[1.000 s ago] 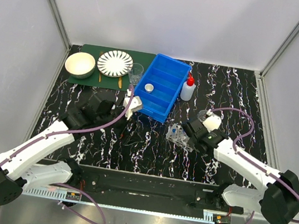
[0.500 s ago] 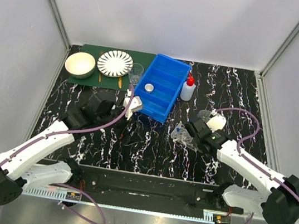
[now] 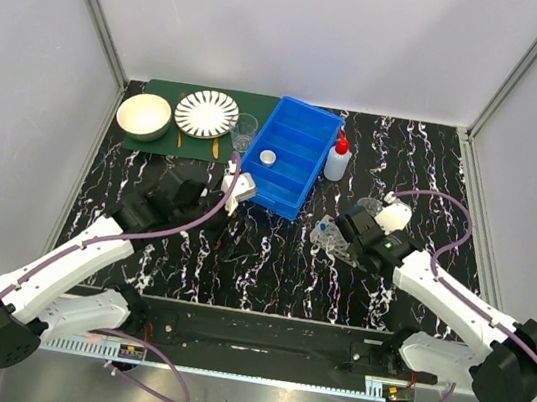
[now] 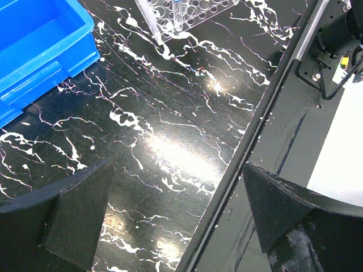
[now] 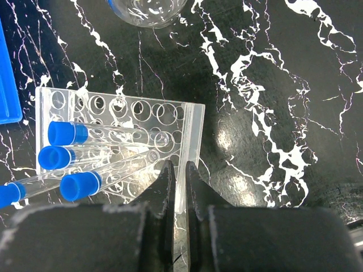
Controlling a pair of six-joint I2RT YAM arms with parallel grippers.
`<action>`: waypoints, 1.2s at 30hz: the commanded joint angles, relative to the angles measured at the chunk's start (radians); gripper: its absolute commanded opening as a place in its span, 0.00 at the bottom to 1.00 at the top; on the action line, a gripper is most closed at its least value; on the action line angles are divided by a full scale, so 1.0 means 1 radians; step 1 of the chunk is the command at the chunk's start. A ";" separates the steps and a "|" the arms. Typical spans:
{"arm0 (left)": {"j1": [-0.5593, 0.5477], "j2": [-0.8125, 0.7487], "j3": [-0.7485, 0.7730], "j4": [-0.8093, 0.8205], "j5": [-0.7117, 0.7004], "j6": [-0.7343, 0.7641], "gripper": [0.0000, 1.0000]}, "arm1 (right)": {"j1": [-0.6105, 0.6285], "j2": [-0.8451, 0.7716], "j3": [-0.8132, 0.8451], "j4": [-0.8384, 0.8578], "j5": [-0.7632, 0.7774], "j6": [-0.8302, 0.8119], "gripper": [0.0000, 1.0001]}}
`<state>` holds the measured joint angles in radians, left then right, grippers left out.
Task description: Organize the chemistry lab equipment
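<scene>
My right gripper (image 5: 180,168) is shut on the side wall of the clear plastic tube rack (image 5: 122,116), which holds several clear blue-capped tubes (image 5: 62,132) lying at a slant. From above, the rack (image 3: 324,234) sits right of centre with the right gripper (image 3: 346,235) at its right edge. My left gripper (image 3: 240,195) hangs open and holds nothing (image 4: 181,209) beside the blue bin's front corner. The white red-nozzled squeeze bottle (image 3: 337,160) stands right of the bin. A small clear beaker (image 3: 245,131) stands left of the bin. A small round lid (image 3: 268,158) lies inside the bin.
The big blue compartmented bin (image 3: 302,135) stands at back centre. A cream bowl (image 3: 144,115) and striped plate (image 3: 207,113) rest on a green mat (image 3: 156,141) at back left. A clear round glass piece (image 5: 148,11) lies just beyond the rack. The table's near rail (image 4: 272,90) shows under the left gripper.
My right arm has shifted a little to the right and back, taking the rack with it. The left arm has not moved.
</scene>
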<state>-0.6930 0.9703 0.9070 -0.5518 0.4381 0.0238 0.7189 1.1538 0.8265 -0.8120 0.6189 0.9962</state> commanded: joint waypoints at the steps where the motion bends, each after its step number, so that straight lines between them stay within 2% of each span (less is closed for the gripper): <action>1: -0.005 -0.010 -0.002 0.026 -0.001 -0.005 0.99 | -0.015 -0.048 -0.003 -0.012 0.067 0.041 0.00; 9: -0.005 -0.005 -0.002 0.027 0.002 -0.005 0.99 | -0.033 -0.085 -0.069 -0.035 0.059 0.082 0.00; 27: -0.010 0.002 -0.002 0.027 0.004 -0.005 0.99 | -0.050 -0.169 -0.145 -0.154 0.120 0.285 0.00; 36: -0.014 0.002 -0.003 0.026 0.001 -0.007 0.99 | -0.053 -0.131 -0.136 -0.297 0.157 0.482 0.00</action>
<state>-0.7010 0.9707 0.9070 -0.5518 0.4381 0.0238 0.6754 1.0027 0.6727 -1.0176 0.6903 1.3331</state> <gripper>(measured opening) 0.984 0.086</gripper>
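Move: The right hand already holds the rack by its right end plate; the rack's middle, with the tubes lying on it, is about 6 cm left, 2 cm ahead and 3 cm lower. Bare table lies some 5 cm back and 6 cm right, about 7 cm below. The glass beaker stands about 11 cm straight ahead, 4 cm lower. From the left hand the rack is roughly 23 cm right, 4 cm ahead and 13 cm lower. The right hand keeps its pinch, carrying the rack about 8 cm right and back, sinking slightly, turning clockwise. ##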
